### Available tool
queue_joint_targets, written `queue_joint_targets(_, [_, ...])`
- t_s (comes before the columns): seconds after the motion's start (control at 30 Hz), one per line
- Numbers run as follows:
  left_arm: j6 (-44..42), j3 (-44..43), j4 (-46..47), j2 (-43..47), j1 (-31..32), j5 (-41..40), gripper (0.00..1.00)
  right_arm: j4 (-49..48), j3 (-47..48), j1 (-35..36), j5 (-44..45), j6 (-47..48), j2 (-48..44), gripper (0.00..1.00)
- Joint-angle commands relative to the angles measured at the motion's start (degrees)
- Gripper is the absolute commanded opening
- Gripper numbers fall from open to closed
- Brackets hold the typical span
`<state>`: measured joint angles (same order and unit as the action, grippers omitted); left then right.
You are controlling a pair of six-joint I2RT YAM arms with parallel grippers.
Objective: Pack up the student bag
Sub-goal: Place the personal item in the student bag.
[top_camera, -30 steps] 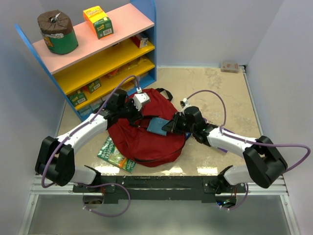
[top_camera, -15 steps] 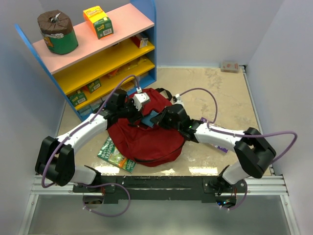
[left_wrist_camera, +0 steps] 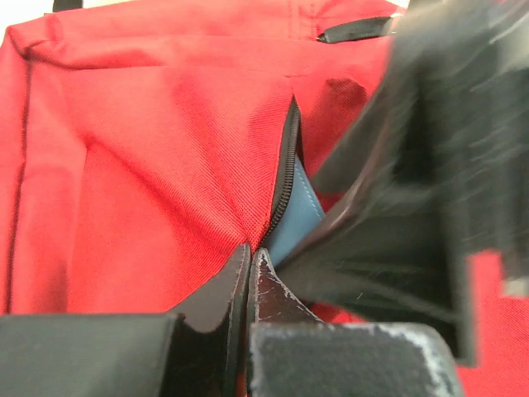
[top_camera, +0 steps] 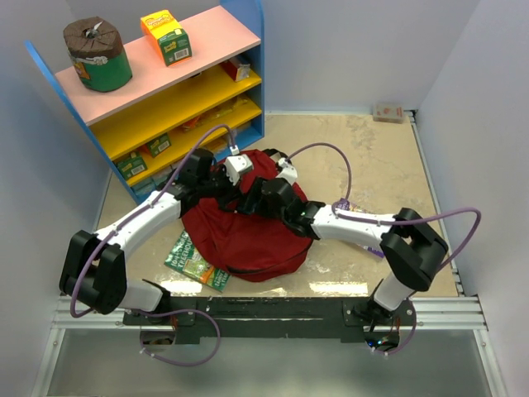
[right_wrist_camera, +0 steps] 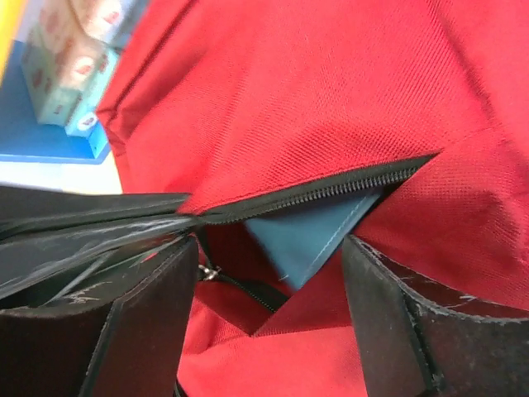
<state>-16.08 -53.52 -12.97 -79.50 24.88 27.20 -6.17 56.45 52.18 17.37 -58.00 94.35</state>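
The student bag [top_camera: 248, 240], a dark-red fabric backpack, lies in the middle of the table. My left gripper [top_camera: 234, 192] is shut on the fabric at the edge of its zipper opening [left_wrist_camera: 285, 165] and holds it up; its jaws [left_wrist_camera: 250, 252] are pressed together. My right gripper [top_camera: 258, 201] is at the opening with its jaws open [right_wrist_camera: 271, 248]. A blue pencil case [right_wrist_camera: 306, 236] sits inside the opening under the zipper [right_wrist_camera: 331, 188], between the right fingers and touching neither. It also shows as a blue sliver in the left wrist view [left_wrist_camera: 293, 219].
A blue shelf unit [top_camera: 157, 99] with pink and yellow boards stands at the back left, with a can [top_camera: 97, 54] and an orange box [top_camera: 165, 35] on top. A green book [top_camera: 196, 260] lies left of the bag. A small box [top_camera: 388, 112] sits far right.
My right arm has moved left to the bag's opening with the blue pencil case. The case is now inside the opening and the right jaws are open. My left gripper has held still.
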Motion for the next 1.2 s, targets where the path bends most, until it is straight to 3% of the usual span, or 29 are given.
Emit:
queue_joint_targets(0.0, [0.69, -2.12, 0.05, 0.14, 0.60, 3.03, 0.00, 4.98, 1.46, 0.02, 7.32, 8.86, -5.58, 0.68])
queue_joint_targets(0.03, [0.96, -2.21, -0.03, -0.21, 0.60, 3.12, 0.00, 5.99, 2.00, 0.28, 7.94, 8.78, -5.31, 0.55])
queue_joint_targets(0.1, [1.39, -2.21, 0.40, -0.30, 0.60, 3.21, 0.00, 6.36, -0.61, 0.90, 9.09, 9.57, -5.92, 0.42])
queue_joint_targets(0.13, [1.49, -2.29, 0.49, -0.39, 0.60, 3.30, 0.00, 4.44, -1.85, 1.69, 9.35, 9.66, -6.97, 0.27])
queue_joint_targets(0.27, [1.49, -2.56, -0.30, -0.13, 0.60, 3.12, 0.00, 4.06, -4.06, 2.13, 9.62, 9.48, -6.37, 0.01])
queue_joint_targets(0.57, [1.84, -2.91, -0.12, 0.05, 0.60, 3.30, 0.00, 3.10, -1.61, 2.66, 7.95, 10.80, 0.47, 0.00])
queue_joint_targets(0.83, [1.22, -3.17, -0.82, 0.75, 0.60, 2.77, 0.00, 0.82, 7.88, 2.57, 5.31, 10.10, 9.27, 0.00])
queue_joint_targets(0.93, [1.05, -2.82, -1.00, 0.67, 0.60, 3.56, 0.00, -4.80, 7.63, 2.49, 5.40, 9.31, 8.49, 0.00])
queue_joint_targets(1.1, [0.17, -1.59, -1.18, 0.58, 0.60, 3.82, 0.00, -11.67, -0.89, 2.48, 9.34, 8.95, 0.94, 0.00])
queue_joint_targets(1.17, [-0.01, -1.41, -1.18, 0.49, 0.60, 3.91, 0.00, -10.27, -4.22, 2.40, 9.97, 9.39, -2.93, 0.10])
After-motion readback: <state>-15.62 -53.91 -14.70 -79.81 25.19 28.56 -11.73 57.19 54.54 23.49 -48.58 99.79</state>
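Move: The personal item, the blue wallet, lies already let go in the bag's pocket mouth, about 4 cm below the right gripper and 1 cm ahead and to its right. The left gripper, pinching the pocket's zip edge, is some 4 cm to the left of the right one and 1 cm back; from the left gripper the wallet is about 2 cm ahead, 5 cm right and 5 cm down. The zip pull hangs roughly 4 cm left, 2 cm back and 3 cm below the right gripper. Keep the left gripper pinched on the zip edge, nearly still. Raise the open right gripper clear of the wallet by 2 to 3 cm while shutting its fingers and drawing about 3 cm right, then drive the closed tips some 8 cm down at the pocket mouth to tuck the wallet in. Sweep about 5 cm left and slightly forward as they rise 3 cm again, wrist rolling out and partly back. ##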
